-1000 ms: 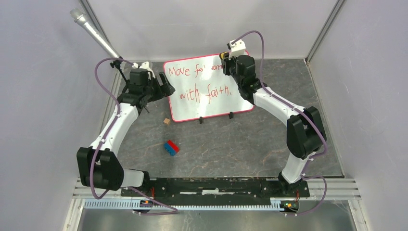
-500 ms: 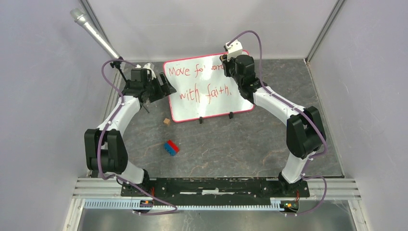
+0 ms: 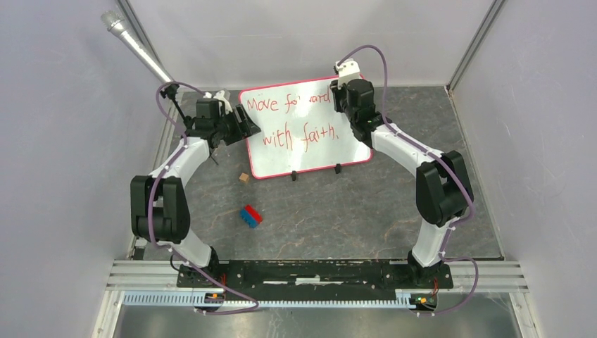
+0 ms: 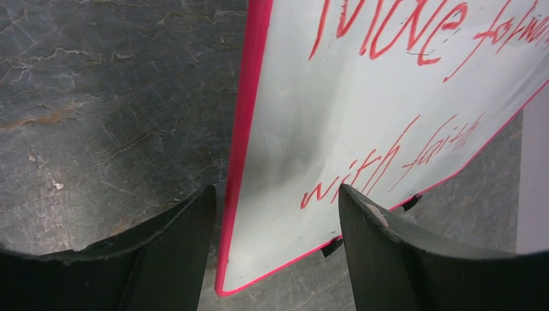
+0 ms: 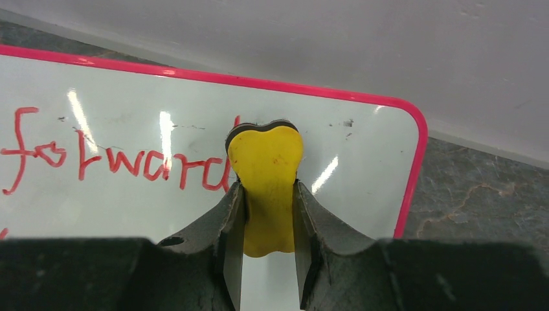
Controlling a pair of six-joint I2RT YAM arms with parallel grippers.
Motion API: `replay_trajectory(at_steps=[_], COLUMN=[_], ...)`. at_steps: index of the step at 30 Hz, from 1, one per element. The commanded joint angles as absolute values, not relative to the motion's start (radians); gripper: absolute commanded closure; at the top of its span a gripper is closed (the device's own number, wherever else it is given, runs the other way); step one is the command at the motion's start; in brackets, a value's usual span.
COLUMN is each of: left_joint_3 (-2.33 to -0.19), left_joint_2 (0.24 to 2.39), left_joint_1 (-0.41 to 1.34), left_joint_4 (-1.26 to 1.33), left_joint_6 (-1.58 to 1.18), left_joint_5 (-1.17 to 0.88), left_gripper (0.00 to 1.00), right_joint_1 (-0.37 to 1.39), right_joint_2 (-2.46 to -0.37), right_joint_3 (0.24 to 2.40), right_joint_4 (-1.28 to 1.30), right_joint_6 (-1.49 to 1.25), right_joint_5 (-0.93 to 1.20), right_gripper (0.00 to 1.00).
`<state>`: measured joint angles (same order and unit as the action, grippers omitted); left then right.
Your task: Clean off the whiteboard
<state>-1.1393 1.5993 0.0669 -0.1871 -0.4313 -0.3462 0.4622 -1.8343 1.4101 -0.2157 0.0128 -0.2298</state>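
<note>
The whiteboard [image 3: 296, 159] stands at the back of the table, with a red-pink rim and "Move forward with faith." written in red. My right gripper [image 3: 341, 96] is at its top right corner, shut on a yellow eraser [image 5: 265, 155] whose dark pad faces the whiteboard [image 5: 97, 201] just after the word "forward". My left gripper [image 3: 248, 125] is open at the board's left edge. In the left wrist view the left gripper [image 4: 275, 214] straddles the rim, one finger over the table and one over the whiteboard [image 4: 291, 142], a gap on both sides.
A small wooden cube [image 3: 243, 177] and a blue-and-red block [image 3: 250, 215] lie in front of the board. Two black clip feet [image 3: 294, 175] sit on its bottom rim. A microphone [image 3: 134, 44] slants in at the back left. Walls close in the table.
The left arm has pulled its elbow in and brought its gripper up to the board's left edge, jaws slightly narrower. The right gripper with the eraser has shifted a little to the right.
</note>
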Motion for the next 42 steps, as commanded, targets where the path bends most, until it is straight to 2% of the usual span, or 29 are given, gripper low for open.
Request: replay_trajectory(at_steps=[1, 8, 14, 18, 22, 26, 36, 40, 42], left_joint_3=[-1.162, -1.302, -1.319, -1.296, -1.282, -1.268, -1.255, -1.248, -1.247], left_joint_2=[1.626, 1.693, 1.709, 1.707, 1.705, 1.692, 1.676, 1.668, 1.667], left_joint_1=[0.061, 0.059, 0.055, 0.055, 0.056, 0.058, 0.062, 0.065, 0.065], left_joint_4=[-0.132, -0.257, -0.275, -0.249, -0.227, -0.213, -0.209, -0.209, -0.210], left_joint_6=[-0.462, -0.354, -0.284, -0.288, -0.307, -0.319, -0.303, -0.287, -0.284], left_joint_5=[-0.362, -0.377, -0.412, -0.425, -0.434, -0.425, -0.387, -0.349, -0.341], left_gripper=[0.26, 0.21, 0.19, 0.22, 0.30, 0.34, 0.41, 0.44, 0.44], right_joint_1=[0.455, 0.453, 0.452, 0.452, 0.453, 0.452, 0.449, 0.445, 0.444], right_joint_2=[-1.853, -1.883, -1.905, -1.901, -1.879, -1.869, -1.895, -1.909, -1.911], right_joint_3=[1.462, 1.498, 1.533, 1.541, 1.534, 1.518, 1.519, 1.528, 1.528], right_joint_4=[-0.232, -0.222, -0.202, -0.183, -0.173, -0.191, -0.196, -0.193, -0.194], right_joint_6=[0.007, 0.005, 0.009, 0.012, 0.007, 0.010, 0.047, 0.072, 0.077], right_joint_5=[-0.241, -0.228, -0.219, -0.227, -0.230, -0.225, -0.210, -0.203, -0.201], right_gripper=[0.73, 0.71, 0.63, 0.48, 0.36, 0.35, 0.45, 0.33, 0.31])
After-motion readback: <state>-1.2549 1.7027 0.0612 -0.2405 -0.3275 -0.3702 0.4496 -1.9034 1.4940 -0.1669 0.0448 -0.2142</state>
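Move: My right hand holds the eraser right by the upper right of the whiteboard; the "d" ending "forward" is about 2 cm ahead, 2 cm left and 2 cm higher, and the board's top-right corner some 7 cm right, 4 cm ahead and 4 cm up. My left hand's open fingers straddle the board's left edge, roughly 2 cm ahead, 1 cm left and 3 cm below; "Move" is about 6 cm ahead of that hand, 3 cm right and 3 cm up. I bring the eraser forward onto the whiteboard with my right hand, about 1.5 cm in and 1 cm down, then open its fingers and let go, hovering around the eraser. Meanwhile my left hand pushes some 2 cm forward along the board's left edge, turns slightly clockwise, and narrows its fingers about that edge, one on each side, as the hand stays nearly in place. ##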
